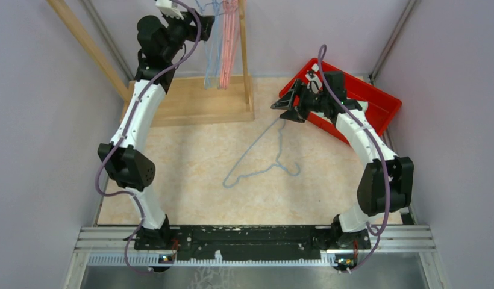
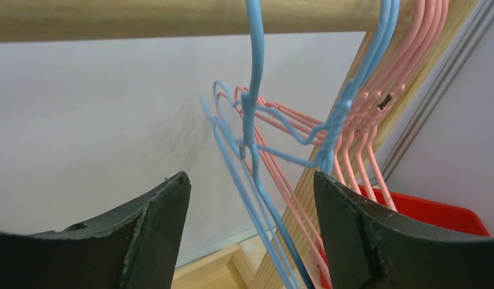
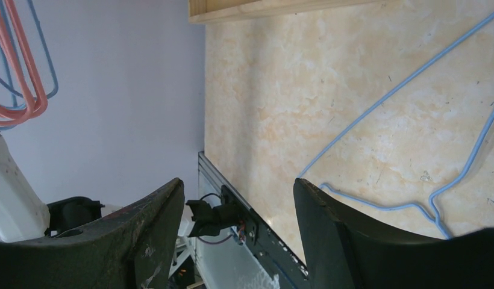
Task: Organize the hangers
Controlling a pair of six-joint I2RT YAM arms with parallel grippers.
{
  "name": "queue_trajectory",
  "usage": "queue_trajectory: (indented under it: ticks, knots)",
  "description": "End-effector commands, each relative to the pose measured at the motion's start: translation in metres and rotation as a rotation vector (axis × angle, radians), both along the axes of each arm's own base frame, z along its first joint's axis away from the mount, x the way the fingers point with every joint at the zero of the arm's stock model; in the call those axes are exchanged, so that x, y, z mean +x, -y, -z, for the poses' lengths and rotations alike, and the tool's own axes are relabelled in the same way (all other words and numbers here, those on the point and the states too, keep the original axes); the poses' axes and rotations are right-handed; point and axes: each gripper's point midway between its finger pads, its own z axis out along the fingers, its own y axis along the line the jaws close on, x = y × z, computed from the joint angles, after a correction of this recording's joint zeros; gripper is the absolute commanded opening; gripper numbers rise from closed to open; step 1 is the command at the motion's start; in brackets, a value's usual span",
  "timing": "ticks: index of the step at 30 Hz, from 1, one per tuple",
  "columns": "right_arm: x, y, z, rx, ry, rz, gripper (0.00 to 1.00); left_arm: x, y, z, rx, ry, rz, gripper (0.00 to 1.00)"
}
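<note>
Several pink hangers (image 2: 377,120) and light blue hangers (image 2: 252,114) hang from a wooden rod (image 2: 172,18) of the rack at the back; in the top view they show as a bunch (image 1: 223,42). My left gripper (image 2: 252,198) is raised just below the rod, open, with a blue hanger's neck passing between its fingers untouched. One light blue hanger (image 1: 262,159) lies flat on the table, also seen in the right wrist view (image 3: 407,96). My right gripper (image 1: 287,108) hovers open above that hanger's far end, holding nothing.
A red bin (image 1: 368,96) sits at the back right, under the right arm. The wooden rack base (image 1: 196,102) and its upright posts (image 1: 244,54) stand at the back left. Grey walls close in both sides.
</note>
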Motion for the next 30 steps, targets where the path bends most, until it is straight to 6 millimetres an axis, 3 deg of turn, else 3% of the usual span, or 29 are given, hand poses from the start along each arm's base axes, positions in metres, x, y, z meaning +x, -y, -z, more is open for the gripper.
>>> queue_trajectory:
  ticks: [1, 12, 17, 24, 30]
  knots:
    - [0.003, -0.002, -0.019, 0.028, 0.075, -0.015, 0.67, -0.026, -0.006, -0.022, 0.028, 0.043, -0.011, 0.83]
    - [0.001, 0.000, -0.009, 0.003, 0.057, -0.010, 0.67, -0.074, -0.017, -0.065, 0.002, 0.145, 0.016, 0.97]
    - [0.010, 0.017, 0.017, -0.145, 0.029, 0.047, 0.67, -0.097, -0.026, -0.072, -0.001, 0.153, 0.007, 0.99]
    - [0.022, 0.048, 0.066, -0.454, -0.007, 0.098, 0.67, -0.118, -0.055, -0.042, 0.035, 0.056, -0.081, 1.00]
    - [0.032, 0.056, 0.112, -0.633, -0.044, 0.097, 0.67, -0.138, -0.075, 0.009, 0.084, -0.086, -0.156, 0.99]
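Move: The last blue hanger lies flat on the table, its middle some 24 cm below my right hand, about 5 cm to its left and 3 cm ahead; the red bin's middle is roughly 26 cm ahead and 19 cm right. From my left hand, that table hanger is about 14 cm back, 15 cm right and 48 cm below, while the hung blue hangers are about 5 cm ahead and 4 cm right, the pink ones 5 cm ahead and 9 cm right. I draw my left hand back about 13 cm and some 6 cm left, away from the hung blue hangers, arching up and then sinking again while its already opening fingers spread fully. After a pause my right hand drops about 10 cm towards the last blue hanger, easing right, its left-pointing fingers tipping nearly 30 degrees further down and staying open. ##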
